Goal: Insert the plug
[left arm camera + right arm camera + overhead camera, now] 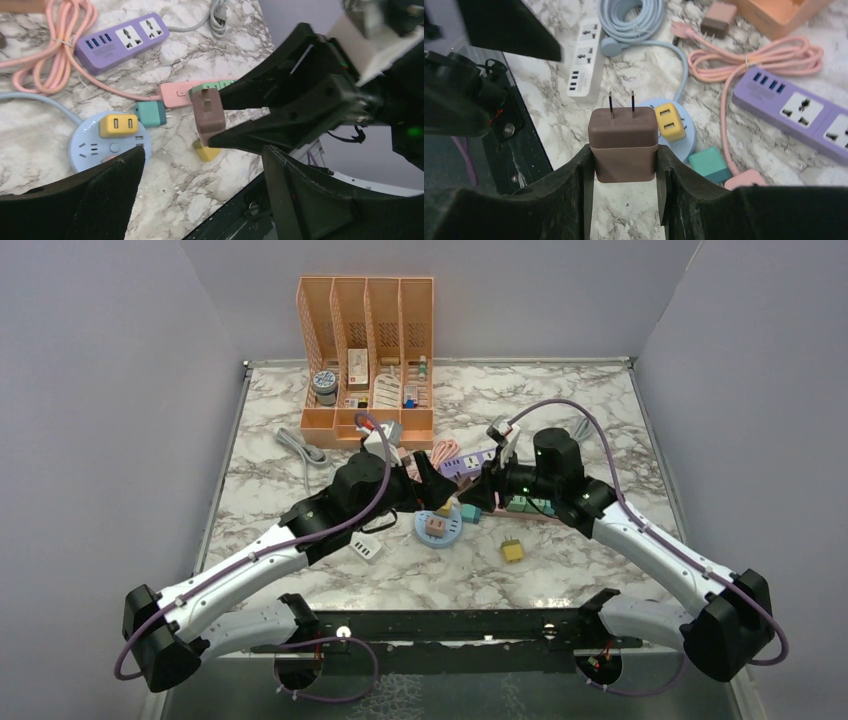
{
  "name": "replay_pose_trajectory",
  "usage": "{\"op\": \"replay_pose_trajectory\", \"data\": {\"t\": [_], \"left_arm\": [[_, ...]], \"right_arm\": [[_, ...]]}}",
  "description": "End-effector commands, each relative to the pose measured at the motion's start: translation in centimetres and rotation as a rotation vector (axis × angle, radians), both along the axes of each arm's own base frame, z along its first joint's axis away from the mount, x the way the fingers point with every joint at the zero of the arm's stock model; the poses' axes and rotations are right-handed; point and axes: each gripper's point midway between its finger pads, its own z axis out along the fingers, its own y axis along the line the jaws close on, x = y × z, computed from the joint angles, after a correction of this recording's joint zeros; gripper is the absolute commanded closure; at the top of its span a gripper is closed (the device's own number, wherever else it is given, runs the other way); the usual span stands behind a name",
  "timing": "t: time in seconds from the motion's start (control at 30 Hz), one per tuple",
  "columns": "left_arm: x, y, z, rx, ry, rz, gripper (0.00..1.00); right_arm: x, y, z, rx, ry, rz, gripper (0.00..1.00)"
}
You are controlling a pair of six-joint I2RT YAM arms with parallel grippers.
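My right gripper is shut on a brown plug, clamped by its sides with the two prongs pointing away from the wrist. The plug hangs above the marble, near a round light-blue power strip that has a yellow adapter in it. In the top view the right gripper sits mid-table beside that strip. My left gripper is open with nothing between its fingers, facing the held plug from close by. A purple power strip lies further off.
A teal adapter and a pink strip lie near the round strip. A loose yellow adapter sits toward the front. A white strip lies to the left of the round strip; coiled pink cable and an orange organizer stand behind.
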Motion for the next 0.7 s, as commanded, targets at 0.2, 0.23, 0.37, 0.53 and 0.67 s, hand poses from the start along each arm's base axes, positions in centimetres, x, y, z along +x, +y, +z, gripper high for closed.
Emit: {"op": "replay_pose_trajectory", "data": {"t": [0.2,0.23,0.37,0.53,0.67], "left_arm": [[0.5,-4.3,1.5,-0.199,0.147,-0.126,0.20],[0.6,-4.3,1.4,-0.207,0.156,-0.123,0.22],[1.0,-4.2,-0.5,-0.192,0.221,-0.107,0.37],[1.2,-4.4,-0.9,-0.203,0.249,-0.116,0.46],[1.1,-4.8,-1.0,-0.204,0.245,-0.145,0.48]], "right_arm": [[-1.2,1.4,3.9,0.069,-0.263,0.208,0.75],[-1.2,1.4,3.9,0.072,-0.267,0.209,0.75],[-1.4,1.6,4.3,0.097,-0.273,0.219,0.75],[-1.6,1.9,4.3,0.114,-0.264,0.233,0.75],[-1.5,2.1,4.5,0.125,-0.249,0.225,0.75]]}}
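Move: The brown-and-pink plug is already pinched in the right fingertips, about 1 cm ahead and 1 cm left of the right hand point and level with it. From the open left gripper, the plug is some 7 cm to the right, 3 cm ahead and 7 cm lower. Counted from the right hand and about 16 cm below it, the teal plug is 3 cm ahead with no sideways offset, the blue round strip 6 cm left and level, the purple strip 15 cm ahead and 1 cm right. Still pinched by the right fingers, the plug is lifted about 3 cm towards the left gripper, with the right wrist turning a little counter-clockwise. The left hand reaches about 4 cm to its right, sinking some 2 cm and edging forward, its wrist tipping down about 15 degrees as its fingers close from nearly wide open to about half, around the plug; a grip can't be confirmed. ##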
